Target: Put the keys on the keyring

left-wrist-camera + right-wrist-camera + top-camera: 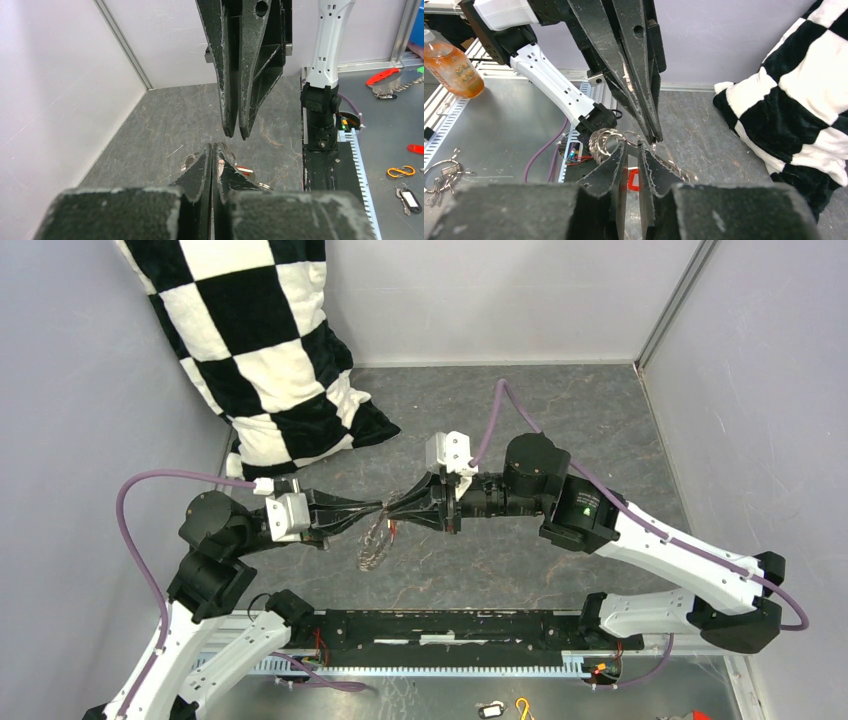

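Note:
The keyring (375,545), a thin metal hoop fringed with small pieces, hangs above the grey table between both grippers. My left gripper (376,510) comes in from the left, its jaws pressed together (213,146) with the keyring (229,151) showing on either side of them. My right gripper (393,510) meets it tip to tip from the right. In the right wrist view its fingers (633,146) stand a narrow gap apart, a strand of the keyring (604,142) crossing their tips. A red-headed key (633,180) hangs just below; whether it is gripped is hidden.
A black-and-white checkered pillow (270,350) leans at the back left. A yellow hook (400,171) and a dark tag (410,198) lie on the metal shelf beyond the black rail (450,630). An orange bottle (451,65) and another ring of keys (441,175) are there too.

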Robot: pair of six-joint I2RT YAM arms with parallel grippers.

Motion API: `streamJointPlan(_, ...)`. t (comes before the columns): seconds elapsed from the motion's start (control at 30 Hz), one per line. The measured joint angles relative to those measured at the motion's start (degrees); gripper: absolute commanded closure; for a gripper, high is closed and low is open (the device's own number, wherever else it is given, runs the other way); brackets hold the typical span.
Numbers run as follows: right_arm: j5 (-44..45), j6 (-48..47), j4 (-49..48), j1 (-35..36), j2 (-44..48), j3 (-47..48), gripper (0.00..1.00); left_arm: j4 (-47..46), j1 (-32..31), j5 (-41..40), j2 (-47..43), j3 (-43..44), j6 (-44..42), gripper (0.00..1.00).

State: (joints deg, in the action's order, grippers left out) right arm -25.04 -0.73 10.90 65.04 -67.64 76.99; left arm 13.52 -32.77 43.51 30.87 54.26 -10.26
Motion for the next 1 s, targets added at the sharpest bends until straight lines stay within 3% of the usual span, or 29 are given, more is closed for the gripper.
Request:
streamJointPlan(0.2, 1.8, 0.1, 0.1, 0.0, -1.5, 0.0, 0.73, -0.7, 0.0, 0.0, -0.1, -0.3, 0.3, 0.98)
streamJointPlan(0.4, 4.2, 0.4, 0.7, 0.0, -2.5, 0.0, 0.76, -1.7, 0.0, 0.0, -0.7, -0.3, 0.3, 0.98)
streamJointPlan(0.57, 7.0, -0.1, 2.2, 0.0, -2.4, 0.0, 0.59, -1.7, 0.0, -1.9, -0.7, -0.5, 0.3, 0.98)
streamJointPlan(0.7, 11.1, -1.6, 2.4, 0.0, 0.4, -5.0, 0.5, -0.4, 0.0, -9.8, 0.2, -1.6, 0.3, 0.9)
streamJointPlan(0.8, 12.7, -1.7, 1.3, 0.0, 2.6, -12.9, 0.43, 1.3, 0.0, -16.5, 4.0, -1.6, 0.2, 0.66)
streamJointPlan(0.87, 13.4, -1.5, -0.4, 0.1, 1.9, -18.5, 0.33, 2.5, 0.2, -20.3, 7.5, -1.6, -0.1, 0.53)
streamJointPlan(1.0, 14.8, -0.5, -4.8, 1.0, -5.4, -27.4, 0.31, 4.8, 2.8, -25.6, 13.9, -1.5, 0.2, 0.43)
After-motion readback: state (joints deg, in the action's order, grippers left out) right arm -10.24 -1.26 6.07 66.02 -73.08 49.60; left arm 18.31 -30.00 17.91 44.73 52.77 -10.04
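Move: The keyring already hangs from the left hand's shut fingertips, its big ring's middle some 6 cm below them, about 3 cm back and 1 cm left. From the right hand, whose fingertips meet the left's, it lies about 6 cm below, 2 cm back and 2 cm left. The red key dangles nearly straight under the right fingertips, some 5 cm below them. Bare table lies about 40 cm beneath. The keyring is let go high over the table: after a near-still hold, the left hand pulls away forward about 12 cm, sinking some 9 cm, swinging its fingers counter-clockwise and opening them half-way. The right hand eases a few centimetres forward, then drops fast by about 24 cm, fingers opening wider and tipping down. ##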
